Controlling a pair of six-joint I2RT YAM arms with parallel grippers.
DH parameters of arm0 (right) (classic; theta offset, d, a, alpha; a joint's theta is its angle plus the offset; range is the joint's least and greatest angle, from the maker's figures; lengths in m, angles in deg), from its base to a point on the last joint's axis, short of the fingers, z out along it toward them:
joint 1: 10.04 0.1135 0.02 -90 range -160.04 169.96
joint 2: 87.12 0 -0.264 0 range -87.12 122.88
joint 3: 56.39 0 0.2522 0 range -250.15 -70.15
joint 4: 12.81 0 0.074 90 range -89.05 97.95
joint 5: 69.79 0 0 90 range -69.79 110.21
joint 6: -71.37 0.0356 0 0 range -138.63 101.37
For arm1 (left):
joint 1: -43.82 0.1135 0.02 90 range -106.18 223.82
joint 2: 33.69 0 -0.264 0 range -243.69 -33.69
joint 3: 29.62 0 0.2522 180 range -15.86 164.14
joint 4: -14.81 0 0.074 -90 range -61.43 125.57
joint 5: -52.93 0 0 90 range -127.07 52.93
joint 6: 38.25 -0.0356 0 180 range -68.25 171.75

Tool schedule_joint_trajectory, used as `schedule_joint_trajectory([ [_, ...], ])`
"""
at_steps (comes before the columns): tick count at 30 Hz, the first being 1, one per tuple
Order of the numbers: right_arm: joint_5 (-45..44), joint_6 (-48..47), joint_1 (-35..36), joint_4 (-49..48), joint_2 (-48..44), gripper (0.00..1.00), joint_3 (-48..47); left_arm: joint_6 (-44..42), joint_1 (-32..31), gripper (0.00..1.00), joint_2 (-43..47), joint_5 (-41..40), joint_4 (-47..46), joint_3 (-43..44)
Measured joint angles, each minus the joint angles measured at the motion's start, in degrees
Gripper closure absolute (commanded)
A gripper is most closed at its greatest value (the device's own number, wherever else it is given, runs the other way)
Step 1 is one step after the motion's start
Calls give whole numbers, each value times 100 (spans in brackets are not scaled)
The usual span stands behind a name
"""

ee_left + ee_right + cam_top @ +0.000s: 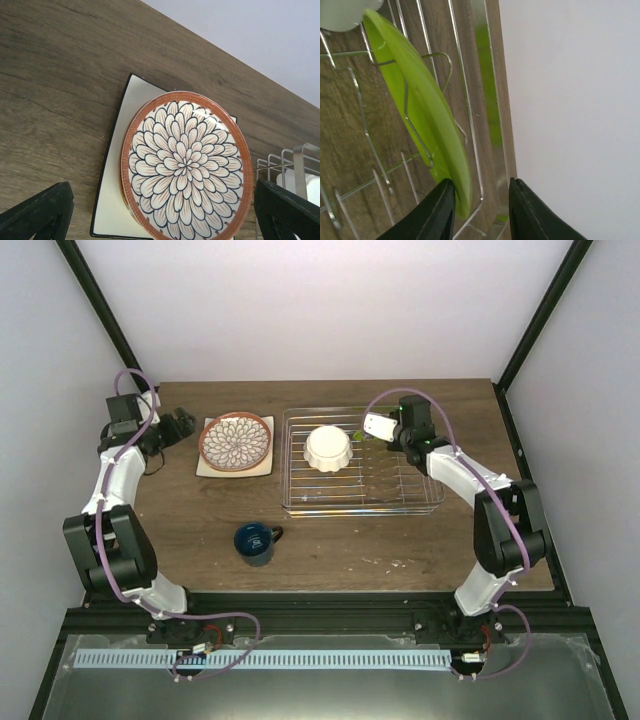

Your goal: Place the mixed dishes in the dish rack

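Note:
The lime-green plate stands on edge between the wires of the dish rack at its back right. My right gripper straddles the plate's rim with its jaws apart, wider than the rim; the rim lies by the left finger. The small white scalloped bowl sits upside down in the rack. The beige floral plate lies on the white square plate, left of the rack. My left gripper hovers open over them, holding nothing. The dark blue mug stands on the table in front.
The rack's right half holds the lime-green plate between upright wire prongs. A wall rises close behind the table's back edge. A corner of the rack shows beside the left gripper's right finger.

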Motion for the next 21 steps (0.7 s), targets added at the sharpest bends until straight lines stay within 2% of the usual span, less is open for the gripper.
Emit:
schedule_joint_trajectory([
  [3, 129, 146, 24, 227, -59, 48, -4, -20, 4, 0, -87, -76, 2, 0],
  [6, 299, 393, 125, 640, -313, 42, -4, -15, 17, 0, -323, -129, 7, 0],
  [13, 566, 1084, 837, 1285, -1003, 41, 125, 74, 26, 0, -1049, -199, 76, 79],
  [21, 1036, 2092, 1176, 1561, -1032, 45, 190, 81, 24, 1, -1676, -59, -74, 422],
])
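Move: From the open left gripper, the patterned plate lies about 13 cm to the right, 3 cm ahead and 16 cm below, on top of the white square plate. From the right gripper that patterned plate is some 40 cm to the left, 5 cm back and 14 cm below. Beside the right fingers the green plate stands in the rack, its middle about 7 cm to the left, 1 cm back and 5 cm down; the white bowl sits some 18 cm left, 6 cm back and 10 cm below. Lower the left gripper about 10 cm towards the patterned plate's left rim, fingers kept wide open, easing some 3 cm forward late on and tipping a little further down. Meanwhile draw the right gripper back and left, roughly 10 cm each way, off the green plate's edge and towards the bowl, opening its fingers wider, rolling its left side up and tipping it down. ##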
